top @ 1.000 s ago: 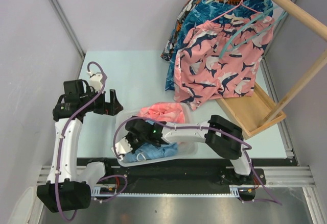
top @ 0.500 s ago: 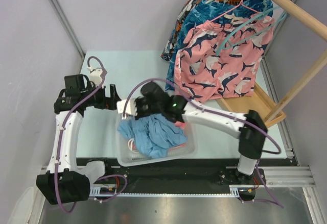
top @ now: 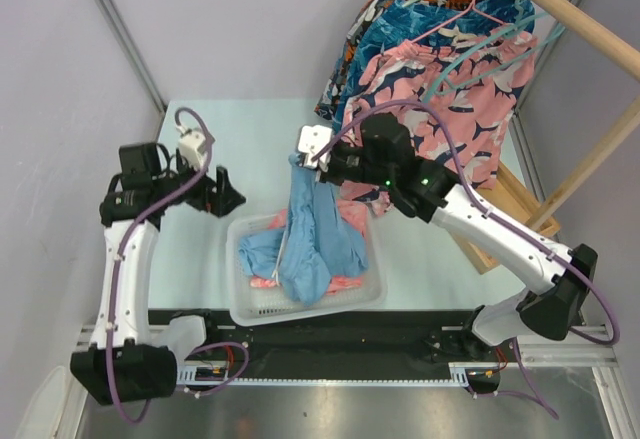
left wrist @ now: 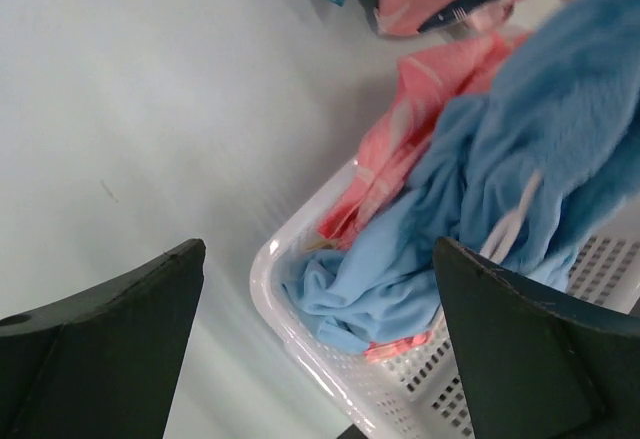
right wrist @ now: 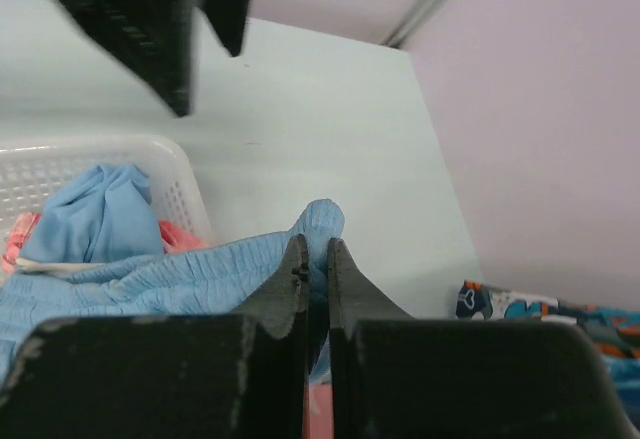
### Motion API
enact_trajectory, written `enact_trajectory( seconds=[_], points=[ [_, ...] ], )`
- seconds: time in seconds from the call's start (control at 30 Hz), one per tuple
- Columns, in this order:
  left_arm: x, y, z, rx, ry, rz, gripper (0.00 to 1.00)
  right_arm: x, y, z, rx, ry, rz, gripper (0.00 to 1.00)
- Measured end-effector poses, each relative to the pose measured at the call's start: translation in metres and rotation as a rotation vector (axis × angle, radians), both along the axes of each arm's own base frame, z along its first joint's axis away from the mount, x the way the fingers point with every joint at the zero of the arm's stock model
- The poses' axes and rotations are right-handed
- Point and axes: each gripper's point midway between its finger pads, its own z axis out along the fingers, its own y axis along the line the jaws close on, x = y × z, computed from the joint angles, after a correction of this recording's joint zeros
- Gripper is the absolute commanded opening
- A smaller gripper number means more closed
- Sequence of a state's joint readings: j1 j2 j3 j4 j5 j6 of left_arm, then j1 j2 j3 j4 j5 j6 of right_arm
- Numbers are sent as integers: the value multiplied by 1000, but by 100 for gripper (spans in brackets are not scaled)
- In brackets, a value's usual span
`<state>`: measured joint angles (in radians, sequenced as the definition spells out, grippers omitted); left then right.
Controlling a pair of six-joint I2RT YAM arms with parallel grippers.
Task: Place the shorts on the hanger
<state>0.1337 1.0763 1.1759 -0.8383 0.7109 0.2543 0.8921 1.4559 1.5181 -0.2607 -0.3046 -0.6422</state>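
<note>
The light-blue shorts (top: 318,231) hang stretched from my right gripper (top: 299,164), which is shut on their elastic waist edge above the table behind the basket. Their lower part still lies in the white basket (top: 243,307). In the right wrist view the jaws (right wrist: 316,244) pinch the ribbed blue waistband (right wrist: 190,274). My left gripper (top: 228,195) is open and empty, left of the basket; its view shows the shorts (left wrist: 530,149) with the white drawstring. A mint-green hanger (top: 478,51) hangs on the wooden rail at the back right, far from both grippers.
Salmon-pink shorts (top: 356,221) lie in the basket under the blue ones. Shark-print shorts (top: 400,154) and other printed garments hang from the wooden rack (top: 590,29) with a thin pink hanger (top: 452,23). The rack's wooden base (top: 500,221) sits at the right.
My right gripper has pulled the blue shorts up out of the basket and carried them toward the far side. The left arm has barely moved.
</note>
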Motion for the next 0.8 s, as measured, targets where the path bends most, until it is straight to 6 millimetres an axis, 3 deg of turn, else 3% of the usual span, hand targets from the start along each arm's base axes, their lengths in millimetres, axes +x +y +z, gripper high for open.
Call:
enact_trajectory(
  seconds=[0.23, 0.33, 0.43, 0.53, 0.6, 0.77, 0.8],
  points=[
    [-67, -18, -31, 93, -137, -224, 99, 23, -52, 17, 59, 61, -92, 0],
    [-76, -34, -24, 97, -204, -314, 98, 15, -69, 24, 71, 68, -83, 0],
    [-70, -55, -14, 70, -255, -394, 98, -3, -73, 25, 77, 73, -32, 0],
    [-56, -77, 11, 30, -305, -443, 97, -13, -70, 28, 92, 65, 6, 0],
    [-45, -92, 38, 1, -365, -467, 94, -15, -68, 32, 110, 53, 18, 0],
    [-29, -118, 139, -32, -670, -511, 99, -20, -63, 63, 193, -37, 47, 0],
    [-29, -119, 149, -26, -715, -511, 100, -22, -62, 68, 207, -54, 52, 0]
  ],
)
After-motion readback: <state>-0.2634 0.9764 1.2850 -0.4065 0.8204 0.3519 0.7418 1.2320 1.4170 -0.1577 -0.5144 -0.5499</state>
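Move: The pinched top of the blue shorts, hanging from the right fingers, is about 18 cm to the left hand's right, roughly level fore and aft and some 10 cm above it. The basket's middle is 16 cm right of the left hand, 2 cm back and 17 cm below. From the right hand the teal hanger is roughly 10 cm ahead, 26 cm right and 12 cm up; the pink shark shorts hang about 14 cm ahead, 22 cm right and 5 cm below. The blue shorts stay pinched in the right hand, which carries their top about 6 cm to the right and then lifts it some 7 cm. The wide-open left hand first draws back and dips, then swings right and climbs to about 15 cm above its start, tipping its fingers up some 40 degrees and turning clockwise towards the held waistband, without reaching it. ##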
